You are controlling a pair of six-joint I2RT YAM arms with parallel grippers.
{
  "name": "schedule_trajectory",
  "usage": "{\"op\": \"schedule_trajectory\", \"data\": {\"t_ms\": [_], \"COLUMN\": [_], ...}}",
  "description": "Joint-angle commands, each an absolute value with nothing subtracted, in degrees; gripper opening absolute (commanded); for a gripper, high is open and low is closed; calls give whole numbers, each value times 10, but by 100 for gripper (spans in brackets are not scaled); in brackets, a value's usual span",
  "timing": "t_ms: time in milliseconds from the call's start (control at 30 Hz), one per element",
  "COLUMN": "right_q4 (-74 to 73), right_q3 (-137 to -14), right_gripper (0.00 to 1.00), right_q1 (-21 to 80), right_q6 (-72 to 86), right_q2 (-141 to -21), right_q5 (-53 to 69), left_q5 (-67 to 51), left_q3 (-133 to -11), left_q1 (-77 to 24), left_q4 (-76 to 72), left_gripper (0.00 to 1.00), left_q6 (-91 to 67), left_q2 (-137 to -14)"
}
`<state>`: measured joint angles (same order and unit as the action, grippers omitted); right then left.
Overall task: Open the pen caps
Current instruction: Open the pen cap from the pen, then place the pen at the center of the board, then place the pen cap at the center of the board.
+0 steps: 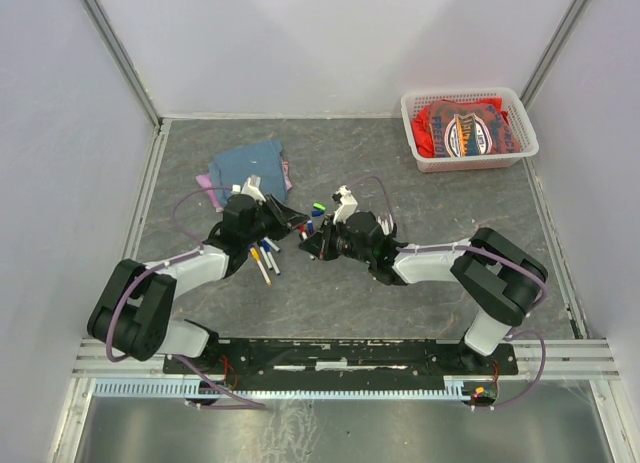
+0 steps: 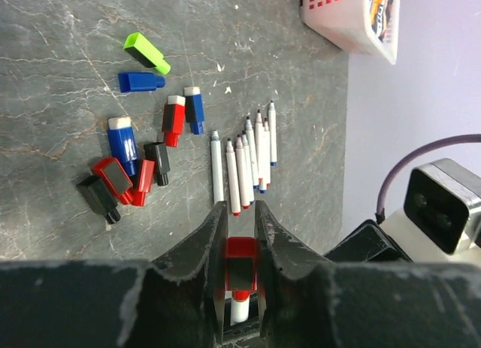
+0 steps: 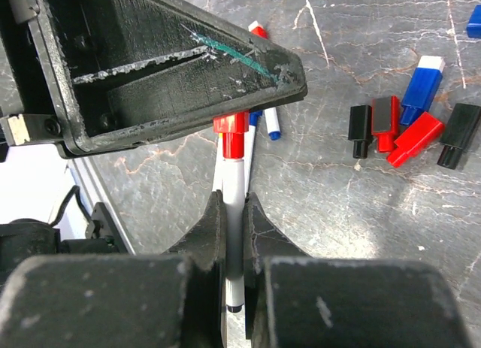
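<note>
My left gripper (image 2: 240,209) is shut on a red pen cap (image 2: 241,249), and a white barrel shows just behind the cap between the jaws. In the right wrist view my right gripper (image 3: 234,201) is shut on that white pen barrel (image 3: 234,184). Its red cap (image 3: 232,137) reaches into the left gripper's black fingers above. In the top view the two grippers, left (image 1: 296,221) and right (image 1: 318,245), meet mid-table. Loose pen caps lie on the table: green (image 2: 146,52), blue (image 2: 140,81), red (image 2: 142,183) and black (image 2: 98,197). Several uncapped white pens (image 2: 244,160) lie side by side.
A white basket (image 1: 425,161) holding red-orange packets stands at the back right. A folded blue cloth (image 1: 250,168) lies at the back left of the pens. More pens (image 1: 264,260) lie under the left arm. Grey walls close off the table.
</note>
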<state>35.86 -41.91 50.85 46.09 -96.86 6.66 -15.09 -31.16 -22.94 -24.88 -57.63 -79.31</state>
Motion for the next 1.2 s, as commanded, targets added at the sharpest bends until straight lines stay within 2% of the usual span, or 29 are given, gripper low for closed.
{"op": "schedule_trajectory", "data": {"t_ms": [0, 267, 367, 500, 667, 767, 933, 1167], "right_q4": [426, 578, 588, 422, 172, 78, 5, -27], "right_q3": [-402, -383, -381, -387, -413, -438, -464, -494], "right_gripper": [1, 1, 1, 1, 1, 1, 1, 1], "right_q1": [517, 501, 497, 496, 496, 496, 496, 491], "right_q6": [487, 539, 546, 464, 372, 342, 324, 315], "right_q2": [-955, -1007, -1012, -956, -871, -857, -871, -903], "right_q5": [162, 231, 229, 161, -8, -89, -180, -235], "left_q5": [-104, -202, -204, -162, -67, -9, 60, 104], "left_q3": [-306, -299, -302, -335, -397, -437, -499, -555], "left_q1": [-187, -172, -171, -175, -209, -235, -271, -294], "left_q4": [-371, -469, -460, -338, -172, -104, -5, 58], "left_gripper": [3, 3, 3, 3, 3, 3, 3, 3], "left_q6": [-583, -604, -602, -558, -480, -454, -419, -389], "left_q2": [-803, -847, -851, -839, -837, -859, -902, -953]}}
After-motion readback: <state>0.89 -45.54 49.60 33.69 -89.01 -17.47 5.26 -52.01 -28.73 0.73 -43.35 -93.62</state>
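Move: The left fingers hold the red cap and the right fingers the barrel of the same capped pen, the cap about 7 cm ahead of the right hand and 2 cm left. From the left hand, the cap pile is roughly 4 cm ahead, 2 cm right and 11 cm down, and the capped pens 3 cm back and 10 cm left. From the right hand, the uncapped pens centre about 10 cm ahead, 18 cm right and 9 cm down; the cap pile lies 11 cm straight ahead. Keeping their pinches, the two hands pull apart along the pen: the left hand draws the red cap forward and a little left by about 4 cm, while the right draws the barrel straight back by some 3 cm. Once apart, the left sinks about 6 cm towards the cap pile, rolling its left side up some 30 degrees with the cap still held, and the right carries the bare pen about 12 cm to the right, forward and down towards the uncapped pens, rolling its left side down and turning clockwise. ##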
